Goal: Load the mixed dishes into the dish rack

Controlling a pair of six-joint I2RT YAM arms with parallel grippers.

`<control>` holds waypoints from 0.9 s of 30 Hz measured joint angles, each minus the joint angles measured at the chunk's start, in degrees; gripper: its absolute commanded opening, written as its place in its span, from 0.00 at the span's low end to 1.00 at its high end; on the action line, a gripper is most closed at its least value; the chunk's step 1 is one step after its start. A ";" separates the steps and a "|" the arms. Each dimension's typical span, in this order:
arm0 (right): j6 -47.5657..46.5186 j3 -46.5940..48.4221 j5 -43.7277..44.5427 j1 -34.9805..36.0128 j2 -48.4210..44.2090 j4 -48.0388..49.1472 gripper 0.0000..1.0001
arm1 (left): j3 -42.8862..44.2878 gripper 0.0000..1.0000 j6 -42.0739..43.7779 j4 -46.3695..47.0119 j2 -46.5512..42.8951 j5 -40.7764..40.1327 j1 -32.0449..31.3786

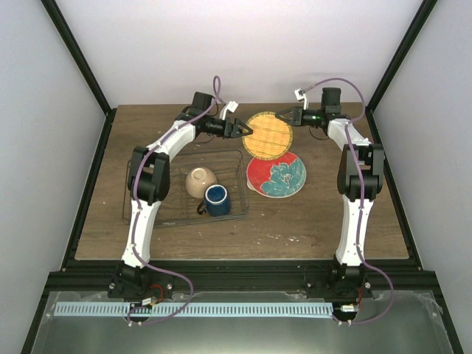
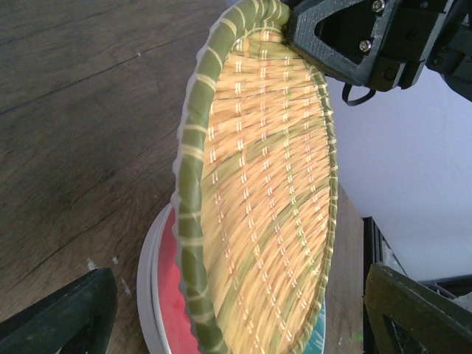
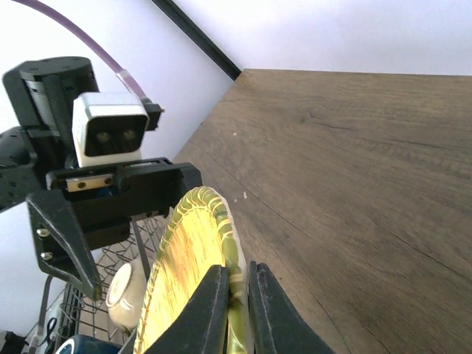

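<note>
My right gripper [image 3: 237, 284] is shut on the green rim of the yellow-orange woven plate [image 1: 268, 134], holding it tilted on edge above the table. The plate's opposite rim [image 2: 192, 221] lies between the wide-open fingers of my left gripper [image 1: 242, 127], which do not touch it. Below it, flat on the table, lies the red plate with the teal flower [image 1: 276, 175], showing a pale rim [image 2: 147, 287]. The wire dish rack [image 1: 147, 214] stands to the left and holds the cream bowl [image 1: 200, 181] upside down and the dark blue mug [image 1: 216, 200].
Bare wooden table [image 1: 324, 221] lies in front of the red plate. Black frame posts run along the table's edges [image 1: 88, 184], with white walls behind them. The right gripper's body [image 2: 354, 44] shows at the top of the left wrist view.
</note>
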 measured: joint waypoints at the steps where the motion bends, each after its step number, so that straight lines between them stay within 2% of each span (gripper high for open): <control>1: 0.72 0.00 -0.44 0.07 0.00 0.76 0.05 | 0.00 0.85 -0.20 0.13 0.07 0.15 -0.02; 4: 2.91 0.00 -1.64 0.66 0.00 3.41 0.05 | 0.00 0.71 -0.59 0.48 0.37 1.09 -0.33; 9: 5.66 0.00 -2.75 1.77 0.00 6.73 0.05 | 0.00 0.39 -0.68 0.48 0.94 2.08 -1.18; 13: 6.03 0.00 -3.08 2.27 0.00 7.28 0.06 | 0.00 0.19 -0.22 -0.09 1.09 2.36 -1.51; 16: 5.29 0.00 -2.82 2.38 0.00 6.88 0.09 | 0.00 0.13 0.76 -0.55 1.09 2.49 -1.55; 22: 2.16 0.00 -3.02 2.49 0.00 4.11 0.26 | 0.00 0.04 1.40 -2.38 1.05 1.97 -1.46; 24: 0.87 0.00 -2.82 2.49 -0.04 2.73 0.33 | -0.02 0.02 1.51 -2.82 0.79 1.25 -1.55; 27: -1.66 0.00 -2.21 2.47 -0.20 0.37 0.51 | -0.13 0.01 2.14 -3.21 0.28 0.44 -1.66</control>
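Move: The woven basket's middle lies about 7 cm to the left gripper's right and 2 cm lower, level with it in reach; the gripper stands open around the near rim. From the right gripper, which holds the far rim, that middle is about 5 cm left, 4 cm back and 5 cm down. From the left gripper, the red plate sits some 9 cm back, 10 cm right and 15 cm below; the bowl 13 cm back and 15 cm left, the blue mug 18 cm back and 9 cm left, both some 12 cm below. Close the left gripper from nearly wide open onto the basket's left rim while easing it about 2 cm back and a little right and down. Meanwhile bring the right gripper some 2.5 cm left and 2 cm up, carrying the basket into the left fingers; once they have shut, let it sink about 1 cm and part its fingers to release the far rim. ##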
